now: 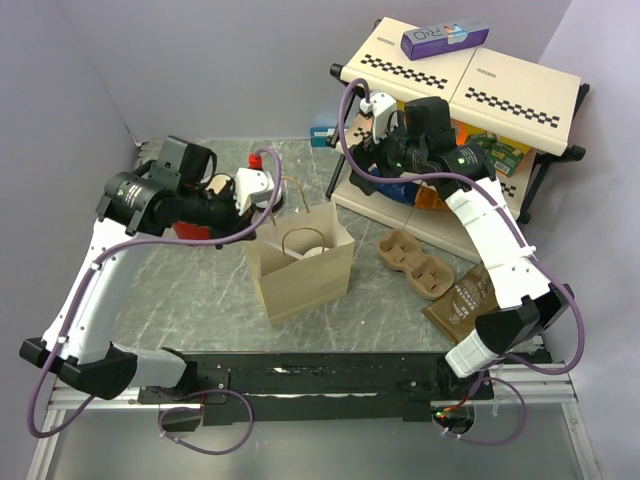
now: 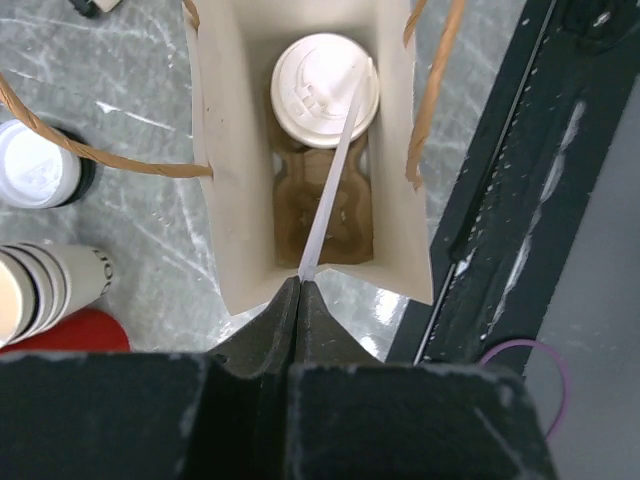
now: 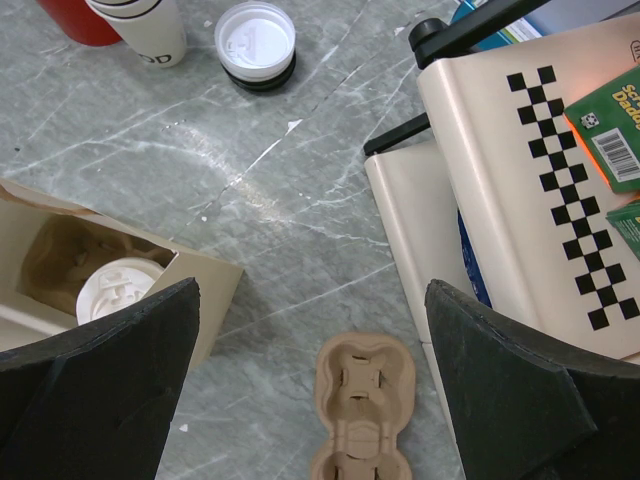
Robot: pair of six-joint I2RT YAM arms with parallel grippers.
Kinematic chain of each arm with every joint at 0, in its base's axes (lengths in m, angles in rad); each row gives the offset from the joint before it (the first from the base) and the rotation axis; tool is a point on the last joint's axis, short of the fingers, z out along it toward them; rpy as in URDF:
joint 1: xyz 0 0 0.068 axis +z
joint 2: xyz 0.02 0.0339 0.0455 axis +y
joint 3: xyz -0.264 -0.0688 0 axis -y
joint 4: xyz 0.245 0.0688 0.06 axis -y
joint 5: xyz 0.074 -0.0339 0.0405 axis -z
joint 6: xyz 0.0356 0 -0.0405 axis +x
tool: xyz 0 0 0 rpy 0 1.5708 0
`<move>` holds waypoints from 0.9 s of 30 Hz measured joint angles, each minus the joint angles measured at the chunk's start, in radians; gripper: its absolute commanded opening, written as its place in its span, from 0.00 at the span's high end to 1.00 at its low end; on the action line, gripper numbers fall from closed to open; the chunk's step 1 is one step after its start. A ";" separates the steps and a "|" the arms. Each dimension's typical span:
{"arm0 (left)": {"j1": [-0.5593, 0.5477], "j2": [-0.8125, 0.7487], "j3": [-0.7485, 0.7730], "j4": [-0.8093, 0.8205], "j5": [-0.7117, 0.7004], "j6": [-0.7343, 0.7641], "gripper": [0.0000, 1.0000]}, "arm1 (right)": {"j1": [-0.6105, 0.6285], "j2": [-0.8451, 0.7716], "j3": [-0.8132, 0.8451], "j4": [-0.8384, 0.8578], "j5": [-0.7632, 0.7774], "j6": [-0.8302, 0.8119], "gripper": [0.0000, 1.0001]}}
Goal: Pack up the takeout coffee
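Observation:
A brown paper bag stands open on the table, also visible from above. Inside it a takeout coffee, showing only its white lid, sits in a cardboard carrier. By the bag's left rim, my left gripper is shut on a thin white stick that slants down toward that lid. A short stack of loose lids, white on black, stands on the table left of the bag. My right gripper hangs open, holding nothing, above the table right of the bag.
An empty cardboard cup carrier lies below the right gripper. A stack of cream cups and a red cup stand by the left arm. A checkered rack with boxes fills the back right. A brown packet lies near the right arm's base.

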 measured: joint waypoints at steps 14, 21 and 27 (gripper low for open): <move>-0.127 0.043 0.036 -0.004 -0.178 0.075 0.42 | 0.000 0.000 -0.004 -0.006 0.000 0.000 0.01; -0.134 0.078 0.078 0.022 -0.247 0.060 0.25 | 0.000 0.000 -0.005 -0.006 0.001 0.001 0.01; -0.045 0.051 0.052 0.167 -0.314 -0.043 0.01 | 0.000 0.000 -0.004 0.008 0.044 0.058 0.01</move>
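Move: The left hand, fingers shut on the straw's upper end, is at the left rim of the paper bag, whose middle lies about 10 cm to its right, level fore and aft, and some 15 cm lower. The stacked lids stand roughly 22 cm ahead and 28 cm below; the cup stack is about 19 cm ahead and 10 cm left, with the red bin near it, 13 cm ahead and 17 cm left. From the right hand the bag lies some 16 cm back and 13 cm left. Almost in place at first, the left hand rolls its left side up some 10 degrees while its shut fingers spread wide and let go of the straw. It then speeds away forward from the bag, towards the lids and cup stack, about 6 cm in all, rising slightly late on and turning a little counter-clockwise. ##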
